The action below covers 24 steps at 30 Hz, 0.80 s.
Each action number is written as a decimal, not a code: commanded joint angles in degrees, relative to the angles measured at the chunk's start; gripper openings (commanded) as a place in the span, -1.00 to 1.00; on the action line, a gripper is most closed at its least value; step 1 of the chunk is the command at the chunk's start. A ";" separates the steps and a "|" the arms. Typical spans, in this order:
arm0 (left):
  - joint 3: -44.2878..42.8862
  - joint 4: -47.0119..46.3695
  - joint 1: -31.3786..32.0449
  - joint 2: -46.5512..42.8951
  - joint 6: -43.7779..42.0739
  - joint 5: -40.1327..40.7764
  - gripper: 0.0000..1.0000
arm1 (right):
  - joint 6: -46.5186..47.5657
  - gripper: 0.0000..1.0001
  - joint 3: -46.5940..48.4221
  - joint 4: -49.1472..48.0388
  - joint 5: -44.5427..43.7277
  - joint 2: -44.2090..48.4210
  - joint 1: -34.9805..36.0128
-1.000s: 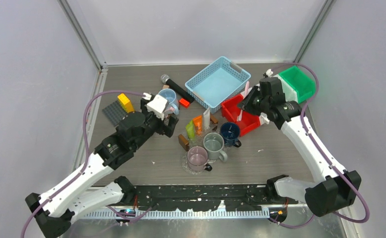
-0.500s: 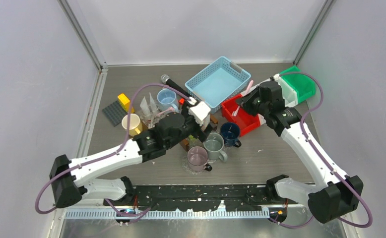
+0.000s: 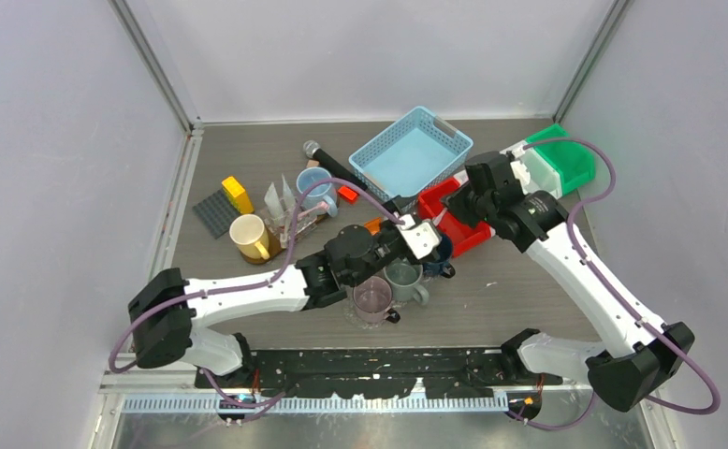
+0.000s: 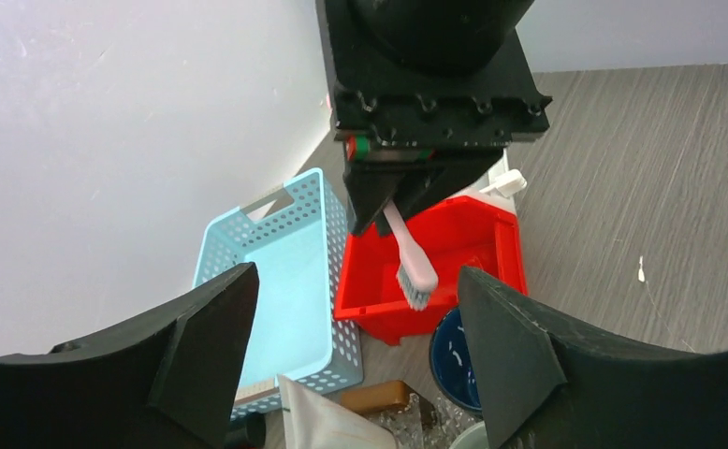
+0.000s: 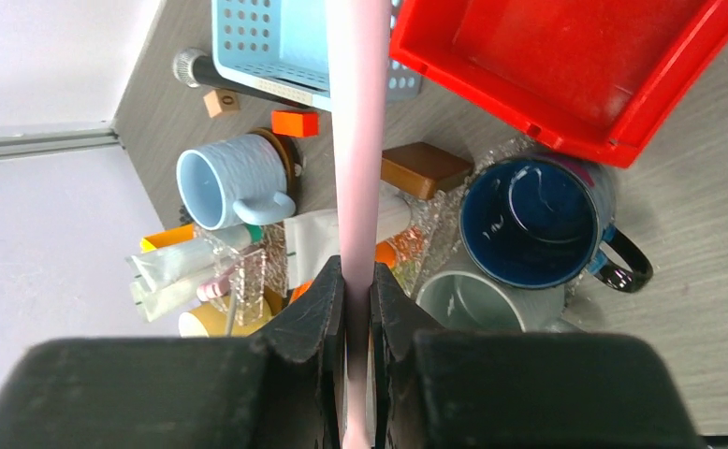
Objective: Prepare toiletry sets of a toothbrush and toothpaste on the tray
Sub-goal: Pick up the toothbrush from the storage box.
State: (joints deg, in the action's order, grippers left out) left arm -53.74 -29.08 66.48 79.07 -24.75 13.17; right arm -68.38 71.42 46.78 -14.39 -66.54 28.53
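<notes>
A pink toothbrush (image 5: 358, 112) sticks out from between the fingers of my right gripper (image 5: 357, 271), which is shut on its handle. In the left wrist view that gripper (image 4: 388, 206) hangs over the red tray (image 4: 473, 243), with the toothbrush bristles (image 4: 414, 281) pointing down just above it. My left gripper (image 4: 353, 281) is open and empty. It hovers over the mugs and faces the red tray (image 3: 468, 234). A white toothpaste tube (image 5: 318, 238) lies below it beside an orange one (image 5: 385, 253). More tubes (image 5: 178, 267) sit further left.
A light blue basket (image 3: 407, 154) stands behind the red tray and a green bin (image 3: 561, 159) to its right. Navy (image 5: 538, 220), grey (image 3: 402, 276) and pink (image 3: 371, 297) mugs crowd the middle. A light blue mug (image 3: 313, 182), a yellow mug (image 3: 248, 234) and a black microphone (image 3: 327, 161) are at the left.
My left arm has swung right, from the light blue mug to above the middle mugs. My right gripper has risen a little with the toothbrush, over the red tray.
</notes>
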 commanded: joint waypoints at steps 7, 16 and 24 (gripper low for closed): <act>-2.11 -9.59 0.80 4.34 -1.60 0.80 0.37 | -6.31 -0.95 2.21 5.32 -8.84 -0.73 4.08; -3.60 -9.65 1.53 7.31 -0.49 1.34 0.13 | -8.08 -0.95 1.87 6.21 -9.77 -0.19 4.74; -5.18 -9.93 1.84 10.12 -0.11 1.16 -0.09 | -8.51 -0.95 1.82 6.39 -9.85 -0.23 5.05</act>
State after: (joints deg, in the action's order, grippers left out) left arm -55.64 -34.48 67.83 88.51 -25.71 13.93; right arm -75.33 71.46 52.64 -21.65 -67.64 33.06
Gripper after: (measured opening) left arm 0.472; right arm 0.153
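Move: The pink toothbrush is already in the right fingers. Its bristle head lies about 4 cm to the left hand's right, 3 cm ahead and 4 cm below; from the right hand it is some 3 cm back, 2 cm left and 2 cm below. The left fingers wait about 6 cm back and 6 cm left of the right hand, slightly higher. From the left hand, the navy mug is 4 cm right, 1 cm ahead and 20 cm below, and the red box 14 cm ahead, 11 cm right and 22 cm below. Down and to its right, about 5 cm in all, the left hand eases its fingers towards the toothbrush's head for a handover, narrowing them from wide open to about half open; contact can't be seen. The right hand keeps its pinch on the brush and brings it some 2 cm down and back, turning slightly clockwise, then stays nearly still. ##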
